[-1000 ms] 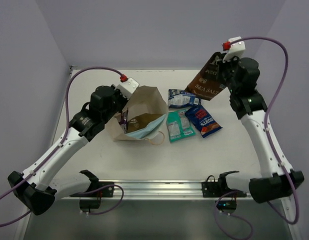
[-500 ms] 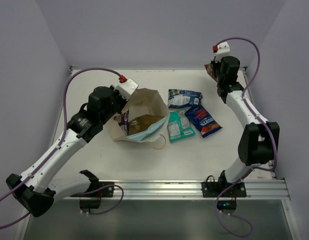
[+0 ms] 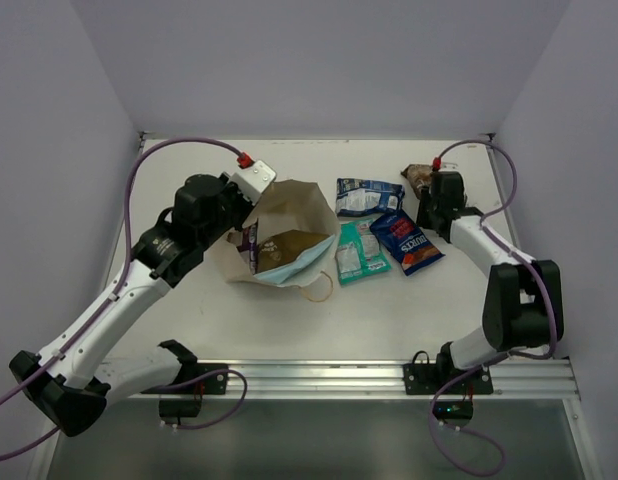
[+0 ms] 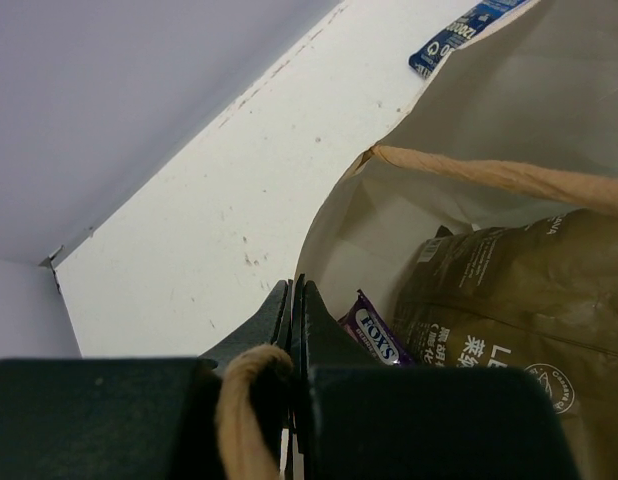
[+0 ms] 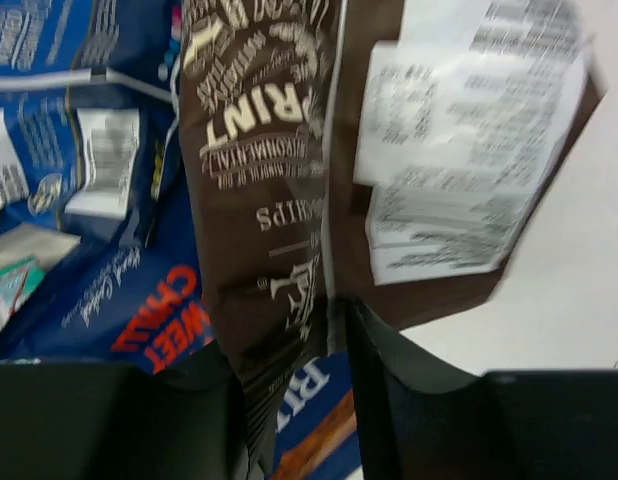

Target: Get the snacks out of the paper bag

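Observation:
The tan paper bag [image 3: 294, 205] stands open at mid-left. My left gripper [image 3: 245, 212] is shut on its rim [image 4: 459, 175], with the twisted handle [image 4: 244, 400] looped over the fingers. Inside the bag lie a brown packet [image 4: 499, 290], a purple-and-white one [image 4: 374, 333] and a light blue one [image 3: 289, 264]. My right gripper [image 3: 432, 197] is low over the table at the back right. Its jaws stand apart around another brown packet [image 5: 279, 150], which leans on one finger. On the table are a blue-white packet [image 3: 367, 195], a teal one [image 3: 357, 250] and a dark blue one [image 3: 406, 242].
The pale table [image 3: 389, 310] ends at walls on the left, back and right. The arm bases and a metal rail [image 3: 309, 375] run along the near edge. Purple cables loop above both arms. The dark blue packet [image 5: 119, 300] lies just under the right fingers.
The right arm has come down from high in the air to the table's back right with the brown packet, and its jaws have parted. The left gripper and the bag have stayed put.

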Motion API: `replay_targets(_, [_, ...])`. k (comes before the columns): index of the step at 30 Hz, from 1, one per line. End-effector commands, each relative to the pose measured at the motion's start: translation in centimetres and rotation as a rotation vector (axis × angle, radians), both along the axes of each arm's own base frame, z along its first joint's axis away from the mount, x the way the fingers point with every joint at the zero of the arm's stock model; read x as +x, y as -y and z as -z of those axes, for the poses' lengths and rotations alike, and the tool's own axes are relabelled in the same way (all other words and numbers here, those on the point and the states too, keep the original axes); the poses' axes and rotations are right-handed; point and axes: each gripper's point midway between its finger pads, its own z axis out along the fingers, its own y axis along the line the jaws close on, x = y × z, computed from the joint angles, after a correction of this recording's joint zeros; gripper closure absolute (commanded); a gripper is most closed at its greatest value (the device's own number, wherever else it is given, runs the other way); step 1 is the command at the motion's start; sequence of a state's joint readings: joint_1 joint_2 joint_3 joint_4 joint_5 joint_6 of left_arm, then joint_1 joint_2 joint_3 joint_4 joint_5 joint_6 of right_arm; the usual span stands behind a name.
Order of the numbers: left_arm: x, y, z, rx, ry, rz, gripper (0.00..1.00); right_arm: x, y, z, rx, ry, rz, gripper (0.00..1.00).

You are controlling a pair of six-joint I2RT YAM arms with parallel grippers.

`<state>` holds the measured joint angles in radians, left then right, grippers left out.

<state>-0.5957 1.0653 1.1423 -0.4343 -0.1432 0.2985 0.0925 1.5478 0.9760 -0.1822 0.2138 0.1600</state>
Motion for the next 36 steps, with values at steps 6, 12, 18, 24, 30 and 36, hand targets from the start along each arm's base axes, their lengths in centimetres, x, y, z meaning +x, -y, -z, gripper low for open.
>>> replay_targets(6, [-1.6,-0.7,-1.5,0.022,0.034,0.050,1.00,-4.5,-5.0,-11.6,0.266,0.260,-0.129,0.39])
replay_targets(12, [-2.5,0.0,-1.8,0.049,0.042,0.134,1.00,-10.6,-15.5,-22.2,0.266,0.540,-0.656,0.32])
replay_targets(18, [-3.0,1.6,-1.4,0.048,0.009,0.230,1.00,-18.9,-25.1,-25.1,0.222,0.641,-1.213,0.28])
replay_targets(24, [-2.4,2.1,-1.7,0.005,-0.014,0.195,1.00,-21.0,-31.8,-25.5,0.403,0.598,-1.212,0.28])
replay_targets(30, [-2.6,2.5,-1.7,-0.051,-0.039,0.168,1.00,-18.9,-36.7,-23.0,0.638,0.476,-0.928,0.28])
replay_targets(36, [-2.9,2.7,-2.5,-0.134,-0.045,0.136,1.00,-15.5,-38.4,-21.3,0.712,0.459,-0.707,0.29])
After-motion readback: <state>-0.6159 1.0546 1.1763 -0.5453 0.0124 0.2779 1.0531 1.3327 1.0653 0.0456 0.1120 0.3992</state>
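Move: The olive packet inside the paper bag lies about 36 cm to the right hand's left, 15 cm back and a few centimetres above it. The purple packet stands some 8 cm to the left of the olive one and about 2 cm farther out. On the table between lie the teal packet, 20 cm left and 13 cm back, and the blue chilli bag, 10 cm left and 11 cm back. From the left hand the olive packet is about 9 cm right, 6 cm back and 15 cm below. Open the right gripper wide to let go of the brown chips bag, draw back and up some 25 cm, then swing about 38 cm left over the snacks, turning the fingers counter-clockwise roughly 70 degrees. Finish by sinking about 8 cm and edging forward into the paper bag's mouth above the olive packet, turning partly back. Keep the left gripper pinching the rim, easing it about 3 cm back and slightly right. ##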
